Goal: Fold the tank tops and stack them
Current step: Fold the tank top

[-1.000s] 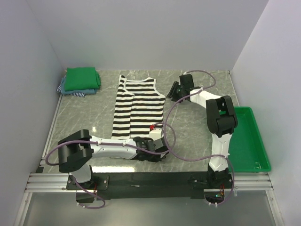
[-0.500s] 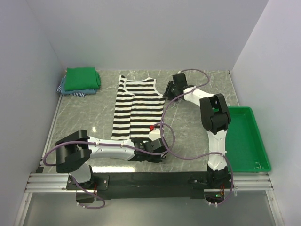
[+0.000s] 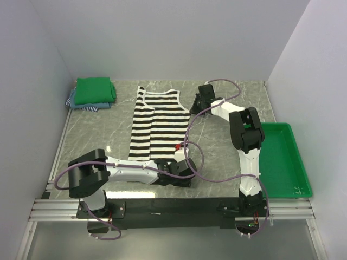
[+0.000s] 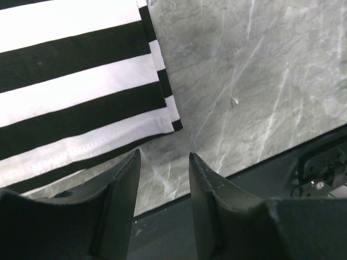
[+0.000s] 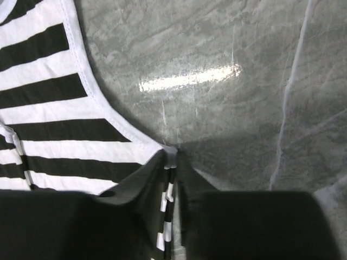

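Observation:
The black-and-white striped tank top [image 3: 157,124] lies flat in the middle of the table, folded lengthwise. My right gripper [image 3: 193,106] is at its upper right side. In the right wrist view the gripper [image 5: 171,154] is shut on the top's white-trimmed armhole corner [image 5: 171,153], and striped cloth shows between the jaws. My left gripper [image 3: 165,164] is at the top's near right corner. In the left wrist view it [image 4: 162,154] stands open and empty, with the hem corner [image 4: 172,120] just ahead. A folded bright green tank top [image 3: 95,90] rests on folded blue ones [image 3: 87,106] at the back left.
A rigid green tray [image 3: 282,157] sits at the table's right edge, beside the right arm. White walls close in the left, back and right sides. The table's dark front edge [image 4: 260,173] runs just behind the left gripper. Purple cables loop over the table near both arms.
My right gripper moved left to the striped top's edge and closed on it. My left gripper opened at the hem corner and now holds nothing.

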{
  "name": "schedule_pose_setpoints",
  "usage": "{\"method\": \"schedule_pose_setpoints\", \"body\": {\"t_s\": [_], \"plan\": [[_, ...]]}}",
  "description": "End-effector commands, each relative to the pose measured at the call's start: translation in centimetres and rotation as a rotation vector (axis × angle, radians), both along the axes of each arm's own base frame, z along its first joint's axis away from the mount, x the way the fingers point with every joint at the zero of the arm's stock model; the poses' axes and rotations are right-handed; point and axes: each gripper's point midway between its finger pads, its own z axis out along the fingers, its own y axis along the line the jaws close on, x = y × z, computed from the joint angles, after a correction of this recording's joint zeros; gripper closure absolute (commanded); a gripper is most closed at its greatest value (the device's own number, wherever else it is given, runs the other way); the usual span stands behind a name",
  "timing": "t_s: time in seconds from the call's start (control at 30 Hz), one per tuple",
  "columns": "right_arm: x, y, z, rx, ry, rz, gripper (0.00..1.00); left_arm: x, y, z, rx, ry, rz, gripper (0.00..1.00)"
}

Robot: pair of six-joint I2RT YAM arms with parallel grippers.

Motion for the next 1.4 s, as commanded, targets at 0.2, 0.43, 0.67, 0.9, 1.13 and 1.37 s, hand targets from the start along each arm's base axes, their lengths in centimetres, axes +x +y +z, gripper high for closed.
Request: {"method": "schedule_pose_setpoints", "body": {"t_s": [0.2, 0.43, 0.67, 0.9, 1.13, 1.37], "plan": [[-0.7, 0.1, -0.5, -0.005, 0.008, -0.007, 1.00, 1.1, -1.9, 0.3, -0.002, -0.049, -0.002, 0.53], [-1.4, -0.1, 0.6, 0.005, -0.010, -0.014, 1.00, 1.9, -2.0, 0.8, 0.018, -0.082, 0.006, 0.57], [-1.7, 0.0, 0.4, 0.009, -0.001, -0.011, 1.00, 2.1, -2.3, 0.4, 0.052, -0.088, 0.008, 0.62], [-1.7, 0.0, 0.3, 0.017, 0.004, -0.014, 1.00, 2.1, -2.2, -1.4, 0.096, -0.073, 0.005, 0.66], [-2.0, -0.6, 1.2, 0.014, -0.009, -0.027, 1.00, 1.5, -2.3, -1.7, 0.110, -0.068, -0.010, 0.98], [-2.4, -3.2, 2.4, 0.040, -0.009, -0.087, 1.00, 0.3, -2.5, 2.7, -0.038, -0.096, -0.035, 1.00]]}}
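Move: The striped tank top's near-right hem corner is about 2 cm ahead of the left fingertips, 2 cm to their right and 2 cm below; the table's front edge runs about 6 cm behind this hand, and the green bin's middle is some 12 cm ahead and 34 cm right. The right hand already has the underarm corner between its part-open fingertips, with the right shoulder strap about 11 cm ahead and 7 cm left. The near hem corner is pinched by the left hand, which dips, reaches roughly 2 cm forward and 2 cm right, sinks again and shuts its fingers, then begins to draw back and lift slightly. The underarm corner is gripped by the right hand, whose fingers finish closing early; it eases back and, late on, to the right, some 2 cm in all. ##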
